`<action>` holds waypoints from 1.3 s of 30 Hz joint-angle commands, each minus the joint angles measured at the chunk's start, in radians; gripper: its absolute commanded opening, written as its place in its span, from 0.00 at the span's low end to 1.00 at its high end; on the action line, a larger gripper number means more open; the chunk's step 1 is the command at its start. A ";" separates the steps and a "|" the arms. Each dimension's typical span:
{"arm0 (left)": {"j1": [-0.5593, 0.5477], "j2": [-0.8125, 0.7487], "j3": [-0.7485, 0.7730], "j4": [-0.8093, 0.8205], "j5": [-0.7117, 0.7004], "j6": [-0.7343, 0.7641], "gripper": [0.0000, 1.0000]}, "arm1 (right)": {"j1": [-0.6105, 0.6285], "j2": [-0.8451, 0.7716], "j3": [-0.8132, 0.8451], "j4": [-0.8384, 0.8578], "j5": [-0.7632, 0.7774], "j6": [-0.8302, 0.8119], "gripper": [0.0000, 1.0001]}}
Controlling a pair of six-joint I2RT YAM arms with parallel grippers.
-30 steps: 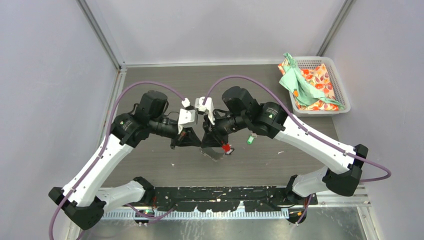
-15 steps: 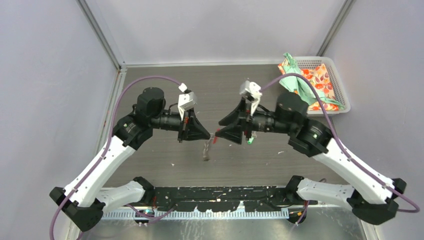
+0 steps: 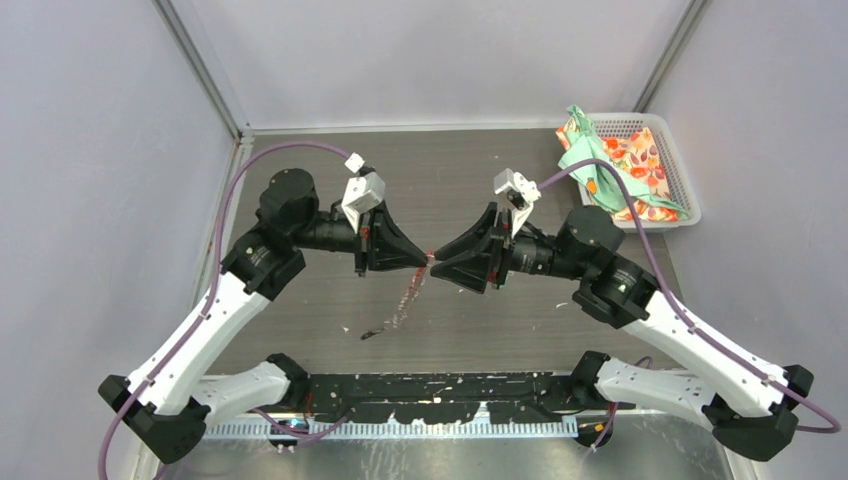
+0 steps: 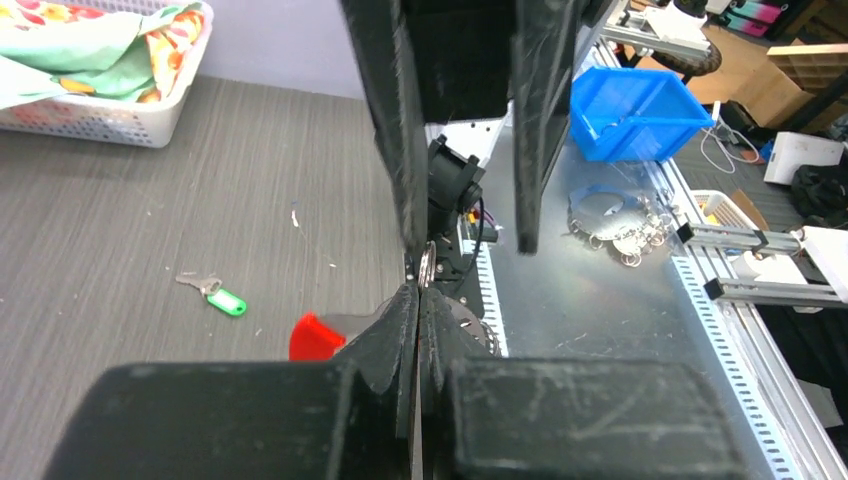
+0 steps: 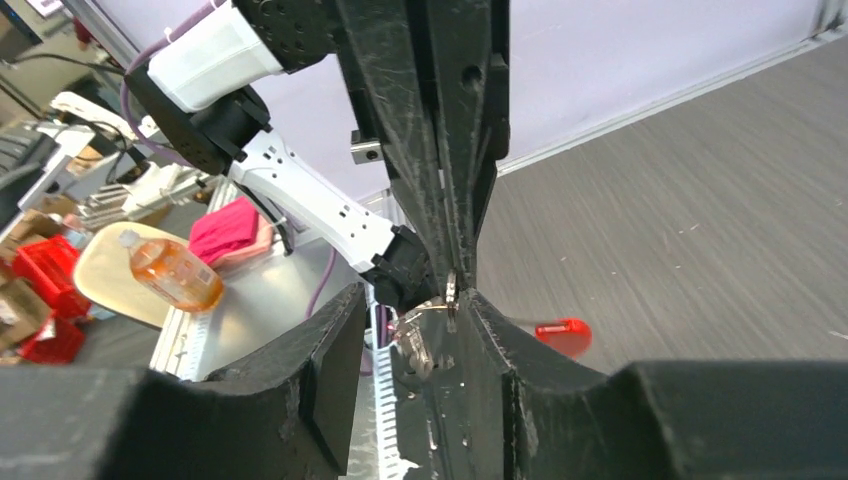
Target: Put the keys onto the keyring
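Observation:
My left gripper (image 3: 425,258) points right above the table's middle, shut on the metal loop of the keyring (image 4: 427,268). The keyring's red tab (image 4: 315,337) hangs below the tips, blurred in the top view. A small silver key (image 5: 415,338) dangles from the loop (image 5: 452,288). My right gripper (image 3: 437,263) faces the left one tip to tip and is open; its fingers (image 5: 310,370) straddle the loop, which lies against the inner face of one. The green-tagged key (image 4: 215,293) lies on the table. I cannot tell whether the dangling key carries the black tag.
A white basket (image 3: 683,190) holding patterned cloths (image 3: 600,165) stands at the back right corner. The metal rail (image 3: 450,385) with both arm bases runs along the near edge. A small dark piece (image 3: 372,333) shows near the front of the table.
My right gripper opened, drew away to the right, then came back tip to tip with the left. The left gripper swung up level, still holding the keyring, and the hanging parts swing.

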 commanded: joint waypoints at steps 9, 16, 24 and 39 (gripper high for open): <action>0.004 -0.054 -0.003 0.108 0.006 0.034 0.00 | -0.010 0.057 -0.014 0.181 -0.053 0.084 0.19; 0.006 -0.089 -0.043 0.100 -0.053 0.031 0.00 | -0.014 0.042 0.042 -0.027 0.003 -0.002 0.29; 0.006 -0.096 -0.057 0.107 -0.094 -0.005 0.00 | -0.014 0.037 0.039 -0.049 0.006 -0.035 0.05; 0.006 -0.094 -0.108 -0.056 -0.048 0.210 0.35 | -0.013 0.109 0.206 -0.329 -0.006 -0.198 0.01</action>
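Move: The small metal ring that carries the grey, red-handled keyring is still pinched in the left fingertips, about 1 cm to the right of that hand's point. From the half-open right hand, it lies roughly 1 cm ahead, 1 cm left and 2 cm below. The keyring body hangs some 10 cm below the right hand, about 3 cm to its left and level fore and aft; the green-tagged keys lie about 15 cm ahead, 15 cm right and 36 cm below. Slightly left and forward at first, the right hand closes at the ring, reopens part way while sinking about 2 cm, then shuts on the ring and eases lower, its fingers tipping down some 10 degrees. The left hand holds nearly still with a small rise and return, then sinks about 2 cm as its fingers open by roughly a quarter and let the ring go. ##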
